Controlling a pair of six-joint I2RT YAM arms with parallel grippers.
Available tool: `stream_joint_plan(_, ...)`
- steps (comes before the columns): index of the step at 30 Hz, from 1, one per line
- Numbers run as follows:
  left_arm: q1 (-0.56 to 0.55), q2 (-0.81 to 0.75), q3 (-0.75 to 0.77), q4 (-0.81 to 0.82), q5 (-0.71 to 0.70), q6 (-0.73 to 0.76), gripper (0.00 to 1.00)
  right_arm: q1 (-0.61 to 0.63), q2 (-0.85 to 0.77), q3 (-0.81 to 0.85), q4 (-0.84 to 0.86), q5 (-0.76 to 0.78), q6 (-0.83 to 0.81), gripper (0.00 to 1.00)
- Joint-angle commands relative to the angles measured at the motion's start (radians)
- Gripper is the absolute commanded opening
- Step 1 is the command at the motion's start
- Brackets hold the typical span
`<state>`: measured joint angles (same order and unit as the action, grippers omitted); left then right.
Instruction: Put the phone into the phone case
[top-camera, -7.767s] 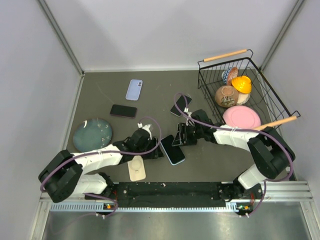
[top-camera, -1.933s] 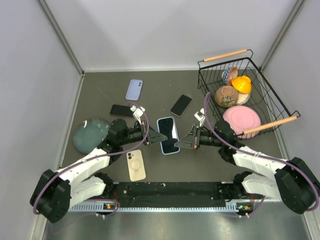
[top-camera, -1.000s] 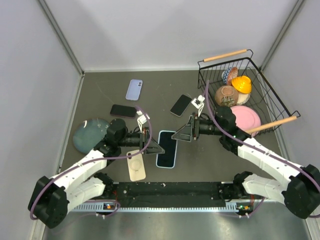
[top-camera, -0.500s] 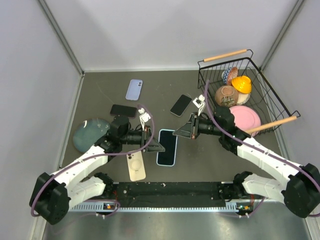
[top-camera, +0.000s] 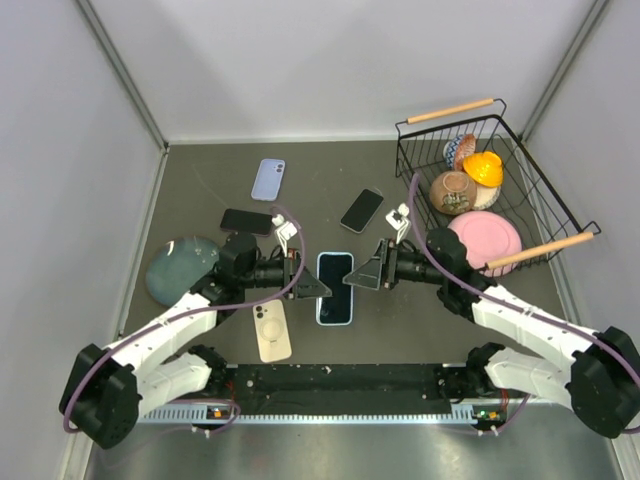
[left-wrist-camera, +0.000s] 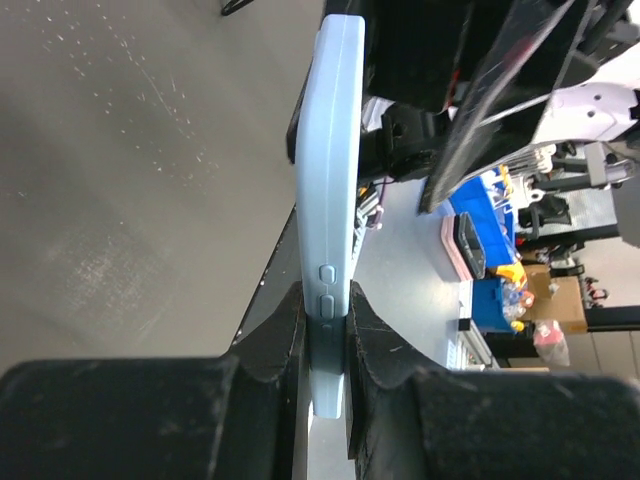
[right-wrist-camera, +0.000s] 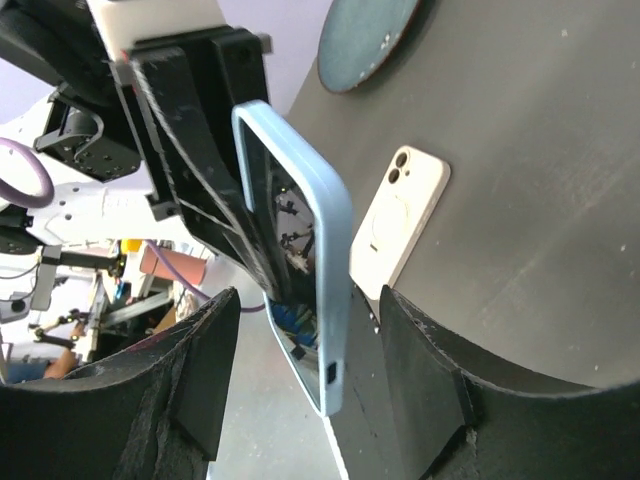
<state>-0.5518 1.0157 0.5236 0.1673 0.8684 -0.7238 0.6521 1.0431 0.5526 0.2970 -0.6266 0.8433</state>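
Observation:
A light-blue phone case (top-camera: 335, 288) with the dark-screened phone (top-camera: 335, 283) inside its rim hangs above the table's middle. My left gripper (top-camera: 312, 289) is shut on the case's left edge. In the left wrist view the case's side with its buttons (left-wrist-camera: 335, 180) runs up from between the fingers (left-wrist-camera: 375, 335). My right gripper (top-camera: 368, 277) is open at the case's right edge. In the right wrist view the case (right-wrist-camera: 335, 290) stands between the spread fingers (right-wrist-camera: 425, 370), with a gap on each side.
On the table lie a cream phone back (top-camera: 271, 331), a black phone (top-camera: 247, 221), another black phone (top-camera: 361, 210), a lavender phone (top-camera: 268, 179) and a teal plate (top-camera: 183, 268). A wire basket (top-camera: 520, 165) with bowls and a pink plate stands at the right.
The held case has shifted slightly up and to the right. The right gripper has risen and come in beside its right edge.

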Motion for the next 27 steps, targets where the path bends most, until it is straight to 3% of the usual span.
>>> stream_joint_plan(1, 0.004, -0.051, -0.022, 0.227, 0.004, -0.123, 0.00, 0.012, -0.028, -0.039, 0.108, -0.025, 0.049, 0.57)
stream_joint_plan(11, 0.004, -0.026, -0.042, 0.297, -0.009, -0.170, 0.00, 0.041, -0.002, -0.074, 0.211, -0.009, 0.105, 0.47)
stream_joint_plan(14, 0.004, -0.028, -0.048, 0.293, -0.020, -0.167, 0.00, 0.046, 0.005, -0.075, 0.220, 0.002, 0.114, 0.26)
stream_joint_plan(15, 0.004, -0.029, -0.043, 0.278, -0.038, -0.155, 0.00, 0.044, 0.005, -0.077, 0.220, 0.016, 0.120, 0.09)
stream_joint_plan(16, 0.004, -0.029, -0.039, 0.231, -0.049, -0.140, 0.00, 0.044, -0.002, -0.080, 0.218, 0.022, 0.120, 0.03)
stream_joint_plan(20, 0.004, -0.037, -0.016, 0.108, -0.114, -0.051, 0.01, 0.044, -0.020, -0.072, 0.147, 0.068, 0.099, 0.00)
stream_joint_plan(23, 0.006, -0.045, 0.010, 0.014, -0.158, 0.001, 0.32, 0.046, -0.026, -0.066, 0.101, 0.099, 0.080, 0.00)
stream_joint_plan(24, 0.006, -0.046, 0.022, -0.004, -0.172, 0.013, 0.49, 0.044, -0.026, -0.063, 0.085, 0.105, 0.070, 0.00)
stream_joint_plan(27, 0.007, -0.068, 0.045, -0.102, -0.252, 0.061, 0.84, 0.044, -0.026, -0.033, -0.005, 0.125, 0.028, 0.00)
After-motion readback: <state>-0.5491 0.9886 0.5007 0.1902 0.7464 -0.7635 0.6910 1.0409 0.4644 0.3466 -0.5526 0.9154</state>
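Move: My left hand already holds the blue phone case, phone inside, by its left edge; the case's middle lies about 3 cm to that hand's right, level with it. From my open right hand, the case's middle is some 4 cm left, 2 cm back and slightly lower. On the table, the white case is about 12 cm left of my left hand and 17 cm below; a black phone lies roughly 25 cm ahead of my right hand, 2 cm to its right. I swap hands on the cased phone. My open right hand eases down and back about 1.5 cm, then shuts, pinching the right edge while my left still holds on, having risen about 1.5 cm. With that grip made, both hands sink some 2 cm, and my left fingers open wide and let go, drifting forward a little. ##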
